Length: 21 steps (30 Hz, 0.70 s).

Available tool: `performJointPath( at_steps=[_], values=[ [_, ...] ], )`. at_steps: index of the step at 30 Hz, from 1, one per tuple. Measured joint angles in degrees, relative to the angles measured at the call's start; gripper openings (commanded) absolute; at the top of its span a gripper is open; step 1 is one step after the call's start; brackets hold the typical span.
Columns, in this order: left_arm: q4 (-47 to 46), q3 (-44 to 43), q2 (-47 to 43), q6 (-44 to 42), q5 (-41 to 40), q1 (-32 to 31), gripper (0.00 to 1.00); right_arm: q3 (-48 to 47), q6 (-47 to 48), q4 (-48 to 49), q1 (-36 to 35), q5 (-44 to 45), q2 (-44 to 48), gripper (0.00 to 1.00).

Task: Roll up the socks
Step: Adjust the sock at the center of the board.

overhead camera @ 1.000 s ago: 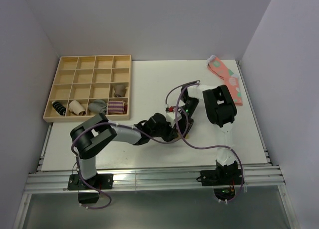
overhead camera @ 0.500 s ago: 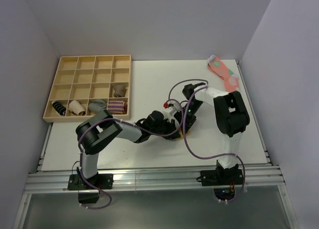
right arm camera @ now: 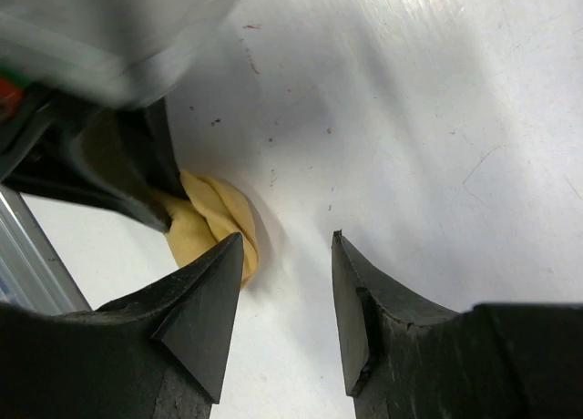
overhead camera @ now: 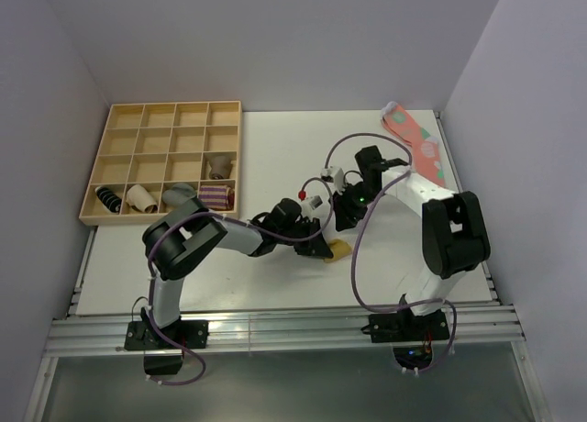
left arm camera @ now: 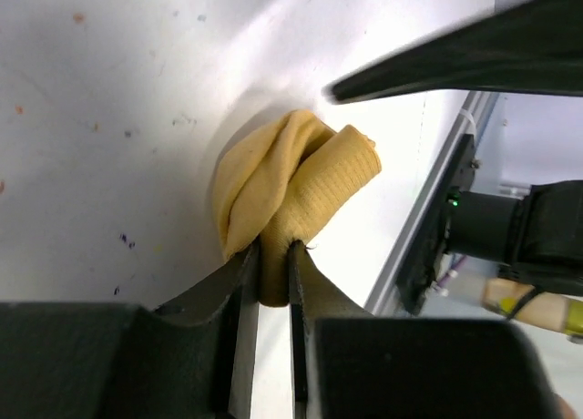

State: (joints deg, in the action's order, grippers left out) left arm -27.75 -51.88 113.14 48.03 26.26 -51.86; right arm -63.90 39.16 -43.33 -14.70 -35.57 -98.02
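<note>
The socks (overhead camera: 340,249) are a small mustard-yellow bundle on the white table, just below the middle of the top view. My left gripper (overhead camera: 321,246) reaches in from the left and is shut on one folded end of the socks (left arm camera: 293,175); fabric fills the narrow gap between its fingers (left arm camera: 244,271). My right gripper (overhead camera: 343,216) hovers just behind the bundle, open, with nothing between its fingertips. In the right wrist view the socks (right arm camera: 215,220) lie beside its left finger (right arm camera: 205,301), apart from the right gripper (right arm camera: 287,238).
A wooden compartment tray (overhead camera: 112,119) stands at the back left with rolled socks (overhead camera: 215,197) in its near row. Pink spotted socks (overhead camera: 417,144) lie flat at the back right. The metal rail (overhead camera: 275,330) runs along the table's near edge.
My right gripper has opened, let go of the yellow bundle and drawn up and toward the back of the table. The left gripper keeps its grip and has hardly shifted.
</note>
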Motion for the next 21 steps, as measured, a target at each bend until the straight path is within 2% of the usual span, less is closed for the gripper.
performJointPath(
  at_steps=[10,15,21],
  values=[
    [6.93,-1.49,0.00,1.38,6.84,2.80,0.00,6.21,7.26,3.34,4.68,-5.03,7.19,0.52],
    [11.67,-3.08,0.00,0.90,8.72,3.80,0.00,13.68,12.92,3.34,4.42,-5.92,15.50,0.54],
    [17.35,-6.25,0.81,-0.44,9.94,4.22,0.00,17.40,17.40,3.82,3.56,-6.05,21.46,0.55]
  ],
)
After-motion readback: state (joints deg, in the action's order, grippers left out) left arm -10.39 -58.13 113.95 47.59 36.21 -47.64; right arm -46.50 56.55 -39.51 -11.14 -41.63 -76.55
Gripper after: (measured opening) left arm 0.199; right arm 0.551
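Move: The mustard sock is already pinched in the left fingers, its middle about 3 cm to the right of that hand and 1 cm below it. From the right hand, open and empty, the sock lies some 6 cm back, 2 cm left and 4 cm lower, with the left fingertips about 6 cm back, 5 cm left and 3 cm down. The pink sock lies roughly 20 cm ahead of the right hand, 20 cm to its right and 4 cm below. The mustard sock stays pinched in the left fingers, which draw it some 2 cm to the left, rolling about 10 degrees. Beside it the free right hand first lifts and drifts right, then swings about 5 cm back towards the bases, ending just off the sock's free right-hand end, some 2 cm higher, turned roughly 20 degrees and still half open. ##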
